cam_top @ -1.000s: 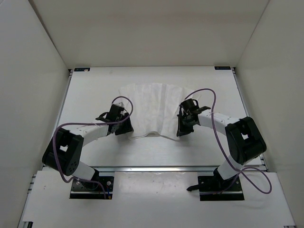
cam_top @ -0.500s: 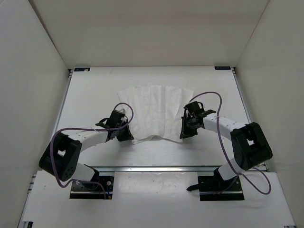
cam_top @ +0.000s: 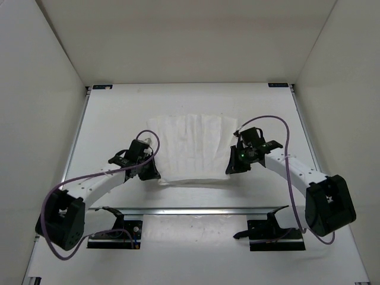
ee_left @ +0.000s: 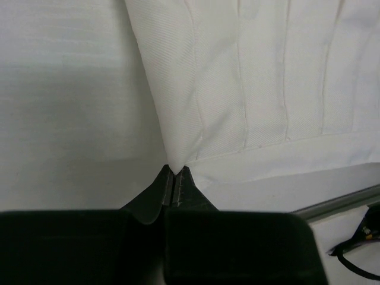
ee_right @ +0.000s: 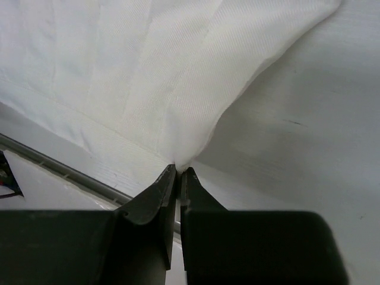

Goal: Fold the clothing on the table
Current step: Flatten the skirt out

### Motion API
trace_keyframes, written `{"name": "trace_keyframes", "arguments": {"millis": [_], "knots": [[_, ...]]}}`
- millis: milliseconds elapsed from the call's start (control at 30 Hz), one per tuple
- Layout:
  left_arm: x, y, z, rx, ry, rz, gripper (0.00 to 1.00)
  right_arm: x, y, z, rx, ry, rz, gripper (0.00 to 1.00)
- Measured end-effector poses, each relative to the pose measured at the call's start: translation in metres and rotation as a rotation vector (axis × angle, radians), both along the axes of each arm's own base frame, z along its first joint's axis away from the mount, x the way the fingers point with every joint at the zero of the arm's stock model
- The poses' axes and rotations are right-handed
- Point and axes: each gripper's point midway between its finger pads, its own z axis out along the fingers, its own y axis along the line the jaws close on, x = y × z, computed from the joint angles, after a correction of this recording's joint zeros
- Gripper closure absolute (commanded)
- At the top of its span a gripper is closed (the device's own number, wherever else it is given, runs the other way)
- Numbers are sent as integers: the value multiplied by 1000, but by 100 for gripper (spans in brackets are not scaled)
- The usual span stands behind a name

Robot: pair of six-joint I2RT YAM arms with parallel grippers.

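The white pleated clothing lies spread in the middle of the table, its near hem pulled toward the front edge. My left gripper is shut on the garment's near left corner; in the left wrist view the fabric runs to a point pinched between the left gripper's tips. My right gripper is shut on the near right corner, and the right wrist view shows the cloth gathered into the right gripper's closed tips. Both corners are slightly lifted.
White walls enclose the table on the left, back and right. A metal rail runs along the front edge, a little in front of the grippers, also seen as a rail in the right wrist view. Purple cables loop off both arms.
The left gripper has shut on the near left corner. Both arms have drawn back toward the front edge, pulling the garment's near hem with them.
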Motion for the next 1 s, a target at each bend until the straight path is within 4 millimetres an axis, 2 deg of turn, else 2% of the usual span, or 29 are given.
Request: {"name": "trace_keyframes", "arguments": {"millis": [133,367,433,500,533,600,667,700,733,767,800,833,867,900,933,967,1000], "knots": [[-11,1,24,-34,-62,-9,100,-11,3,13,13,-25,16,100],[-49,6,51,-113,-118,-23,100,-68,5,23,66,-25,76,100],[-55,6,62,-141,-132,-27,100,-72,3,38,116,-59,66,100],[-51,5,78,-162,-150,-29,100,-64,-1,52,166,-96,34,100],[-45,4,87,-169,-153,-25,100,-57,-3,61,191,-103,15,100],[-17,2,113,-173,-168,-14,100,-30,-4,85,215,-128,-11,100],[28,-1,144,-150,-186,2,100,9,0,119,203,-176,-1,100],[54,-2,159,-134,-206,12,100,36,4,139,186,-208,2,100],[86,-5,183,-117,-231,18,100,70,9,168,165,-285,8,100],[116,-8,209,-109,-280,24,100,93,14,194,151,-355,16,100],[144,-11,240,-106,-348,32,100,117,21,228,139,-458,21,100],[166,-12,272,-111,-429,38,100,131,28,266,148,-571,28,100],[178,-13,301,-123,-505,42,100,136,29,292,163,-651,32,100],[182,-10,325,-133,-570,47,100,132,29,317,193,-729,43,100],[176,-6,344,-144,-622,50,100,123,24,330,216,-777,45,100],[166,-2,353,-154,-662,52,100,114,14,336,228,-807,35,100],[151,3,355,-165,-684,55,100,106,1,332,235,-825,12,100]]}}
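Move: The left gripper already pinches the skirt's near-left corner and the right gripper its near-right corner. From the left hand, the skirt's middle lies about 12 cm ahead, 13 cm right and 3 cm lower, its far-left corner some 24 cm ahead and 4 cm left. From the right hand, the middle is roughly 10 cm ahead, 13 cm left and 6 cm lower, the far-right corner about 23 cm ahead and 4 cm right. The metal rail runs some 13 cm straight behind the left hand. Keep both grippers shut on the skirt's near corners and first draw them back towards the rail some 5 to 7 cm while rising a little. Then whip both arms together up and forward, ending about 35 cm higher than they began, tipping the fingers up some 40 degrees or more and easing slightly back at the top. ##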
